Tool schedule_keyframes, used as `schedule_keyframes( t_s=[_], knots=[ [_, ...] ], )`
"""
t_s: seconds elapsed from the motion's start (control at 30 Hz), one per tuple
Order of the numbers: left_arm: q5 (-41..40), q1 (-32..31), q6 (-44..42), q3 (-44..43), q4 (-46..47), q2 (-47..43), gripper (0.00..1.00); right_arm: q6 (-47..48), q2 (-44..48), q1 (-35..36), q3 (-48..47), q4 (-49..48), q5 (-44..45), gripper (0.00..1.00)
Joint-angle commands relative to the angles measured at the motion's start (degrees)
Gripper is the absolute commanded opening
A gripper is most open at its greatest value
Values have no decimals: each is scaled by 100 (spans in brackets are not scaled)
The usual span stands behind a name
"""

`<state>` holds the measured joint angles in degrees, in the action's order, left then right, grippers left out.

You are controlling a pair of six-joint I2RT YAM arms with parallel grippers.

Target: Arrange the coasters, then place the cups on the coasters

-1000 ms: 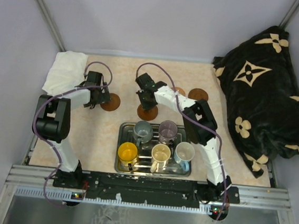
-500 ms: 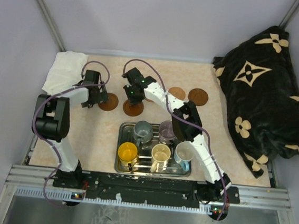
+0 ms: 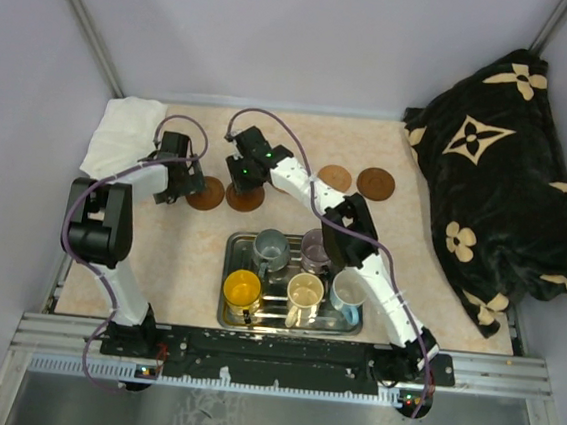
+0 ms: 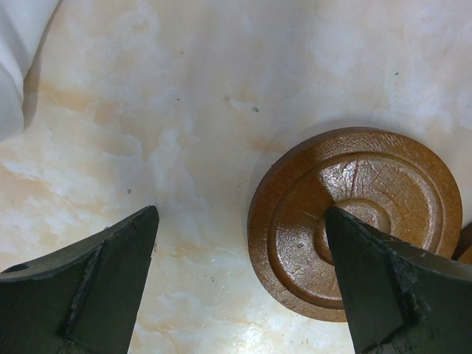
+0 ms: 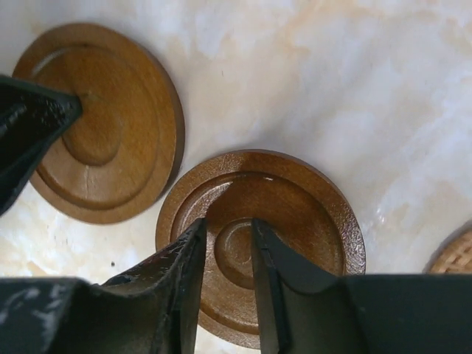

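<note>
Two brown coasters lie almost touching: one (image 3: 206,194) under my left gripper (image 3: 183,180), one (image 3: 246,199) under my right gripper (image 3: 241,178). In the left wrist view the left gripper (image 4: 240,215) is wide open, its right finger over that coaster (image 4: 295,221). In the right wrist view the right gripper (image 5: 228,225) has its jaws slightly apart over the flat coaster's (image 5: 310,221) centre, gripping nothing. Three more coasters (image 3: 335,177) (image 3: 375,183) lie farther right. The grey (image 3: 270,243), purple (image 3: 318,244), orange-yellow (image 3: 242,289), cream (image 3: 305,290) and light blue (image 3: 349,289) cups stand in the tray.
The metal tray (image 3: 225,315) sits at the near middle of the table, between the arm bases. A white cloth (image 3: 125,132) lies at the far left corner. A black patterned blanket (image 3: 509,164) fills the right side.
My right gripper has slid its coaster leftward until it sits beside the left coaster, and its jaws have parted a little. The left gripper has stayed wide open in place.
</note>
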<state>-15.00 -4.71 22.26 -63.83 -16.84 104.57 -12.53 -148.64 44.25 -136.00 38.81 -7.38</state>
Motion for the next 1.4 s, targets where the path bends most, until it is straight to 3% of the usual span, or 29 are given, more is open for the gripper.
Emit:
schedule_keyframes(
  t_s=[0.0,0.17,0.37,0.6,0.7,1.07,1.37],
  knots=[
    [-27,96,-41,82,-523,473,100,203,-411,8,-423,-331,241,35],
    [-36,96,-52,21,-574,552,100,287,-248,-80,-285,-724,336,51],
    [-64,94,-43,-55,-611,520,100,450,516,-83,225,-1260,355,52],
    [-53,101,-86,-228,-623,517,100,638,1226,-59,-108,-1126,571,52],
    [-83,108,-136,-417,-659,605,100,726,1833,-23,460,-1213,873,52],
    [-224,206,-307,-1152,-797,1020,100,643,4392,-22,3973,-2210,1920,53],
    [-273,238,-433,-1494,-830,1241,100,426,5334,-22,5157,-2401,2444,53]
  ],
)
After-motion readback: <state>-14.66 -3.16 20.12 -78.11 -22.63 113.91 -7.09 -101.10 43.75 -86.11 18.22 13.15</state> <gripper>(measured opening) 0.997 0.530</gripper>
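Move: The near dark coaster lies under the right fingertips, its middle about 1 cm to their right and 1 cm below. The left dark coaster is some 8 cm left of the right hand, level with it. A wicker coaster sits about 10 cm right and 6 cm ahead, the purple cup some 20 cm right and 12 cm back. From the left hand, the left dark coaster is about 5 cm right, 1 cm below, and the near dark coaster 14 cm right. Right fingertips push the near coaster forward 3 cm, rise about 15 cm, swing right; left finger drags its coaster forward. ##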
